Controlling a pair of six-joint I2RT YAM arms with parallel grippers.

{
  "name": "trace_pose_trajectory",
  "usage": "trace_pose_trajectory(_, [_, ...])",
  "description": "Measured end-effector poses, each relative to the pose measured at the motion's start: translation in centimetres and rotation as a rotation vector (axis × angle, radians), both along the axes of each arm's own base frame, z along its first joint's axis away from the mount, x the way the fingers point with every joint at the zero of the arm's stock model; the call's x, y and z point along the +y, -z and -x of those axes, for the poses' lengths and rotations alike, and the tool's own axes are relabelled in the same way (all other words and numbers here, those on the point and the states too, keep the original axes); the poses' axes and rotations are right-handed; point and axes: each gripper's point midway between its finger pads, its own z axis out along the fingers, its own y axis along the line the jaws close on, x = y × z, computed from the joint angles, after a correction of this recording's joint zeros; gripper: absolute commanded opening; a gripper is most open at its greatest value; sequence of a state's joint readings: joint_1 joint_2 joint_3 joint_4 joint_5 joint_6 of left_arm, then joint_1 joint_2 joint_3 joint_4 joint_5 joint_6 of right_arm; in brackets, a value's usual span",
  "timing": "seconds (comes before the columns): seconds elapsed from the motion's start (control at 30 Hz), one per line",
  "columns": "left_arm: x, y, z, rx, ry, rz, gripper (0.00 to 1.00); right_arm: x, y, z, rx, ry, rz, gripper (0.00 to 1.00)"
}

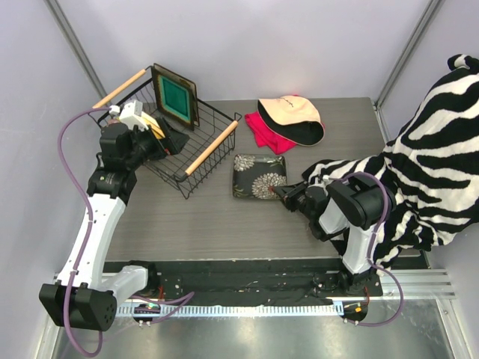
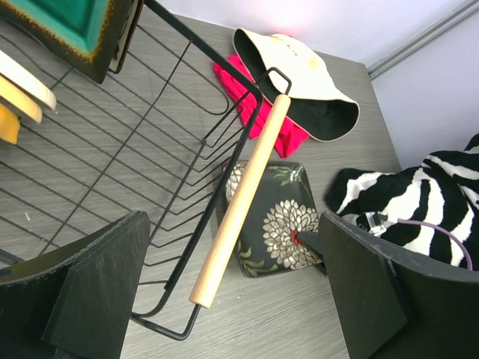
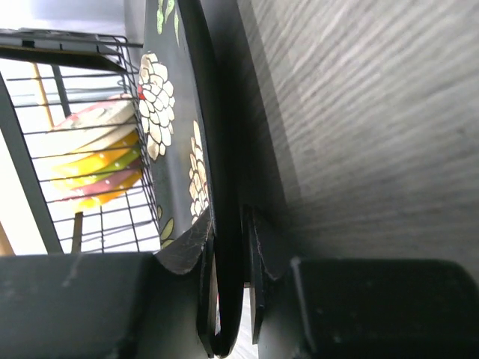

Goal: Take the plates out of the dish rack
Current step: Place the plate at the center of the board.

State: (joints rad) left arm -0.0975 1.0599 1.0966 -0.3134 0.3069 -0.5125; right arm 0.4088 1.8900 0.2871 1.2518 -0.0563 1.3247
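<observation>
The black wire dish rack [image 1: 203, 126] with two wooden handles sits at the back left. A square teal plate [image 1: 176, 95] with a dark rim leans upright in it, and round plates [image 3: 97, 158] in cream, yellow, green and pink are stacked on edge inside. My left gripper [image 1: 166, 139] hangs open over the rack's near side with nothing between its fingers [image 2: 97, 292]. A dark square plate with cream flowers [image 1: 254, 173] lies on the table just right of the rack. My right gripper [image 1: 283, 193] is shut on that plate's near right edge [image 3: 224, 247].
A cream-and-black cap [image 1: 292, 116] rests on a pink cloth [image 1: 263, 134] at the back middle. A zebra-striped cloth [image 1: 426, 164] covers the right side, draped beside the right arm. The rack's right handle [image 2: 239, 202] lies close to the floral plate.
</observation>
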Motion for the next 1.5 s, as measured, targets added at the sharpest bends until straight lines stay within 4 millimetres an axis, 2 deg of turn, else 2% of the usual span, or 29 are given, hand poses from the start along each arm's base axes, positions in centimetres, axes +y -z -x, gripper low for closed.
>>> trace_pose_trajectory(0.23, [0.2, 0.3, -0.1, 0.004, -0.006, -0.017, 1.00, 0.2, -0.1, -0.6, -0.010, 0.016, -0.004, 0.01])
trace_pose_trajectory(0.5, [0.3, 0.5, 0.0, 0.008, -0.008, -0.026, 1.00, 0.4, -0.2, -1.2, -0.015, 0.013, 0.007, 0.36])
trace_pose_trajectory(0.73, [0.4, 0.5, -0.1, 0.008, -0.013, -0.028, 1.00, 0.6, -2.1, -1.5, -0.062, 0.011, -0.005, 0.66])
trace_pose_trajectory(0.93, [0.4, 0.5, -0.1, 0.008, -0.013, -0.028, 1.00, 0.1, -2.8, -1.3, -0.059, 0.029, 0.020, 0.69])
trace_pose_trajectory(1.23, [0.4, 0.2, 0.1, -0.001, -0.013, -0.028, 1.00, -2.1, -3.5, -0.4, -0.027, 0.090, 0.130, 0.73])
trace_pose_trajectory(1.5, [0.6, 0.0, 0.2, -0.008, -0.021, -0.031, 1.00, -3.4, -2.2, 0.1, 0.054, 0.083, 0.292, 0.76])
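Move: The right hand still pinches the dark flowered plate near its back right corner, low over the table; the plate's middle lies some 4 cm ahead and 5 cm to the left, about level with the fingers. From this hand the red cloth is roughly 15 cm ahead and 2 cm left, the cap 19 cm ahead and 4 cm right, and the rack's near wooden handle 10 cm ahead, 17 cm left and 10 cm higher. From the idle left hand the plate lies around 24 cm right, 3 cm ahead and 29 cm below. The right hand lets go of the plate's rim: still gripping, it first eases about 1 cm forward, then the fingers spread wide as it rises some 3 cm. It swings roughly 4 cm right and slightly back, rolling about 15 degrees so its left side drops, and sinks a little at the end with the open fingers still close around the plate's right edge. ##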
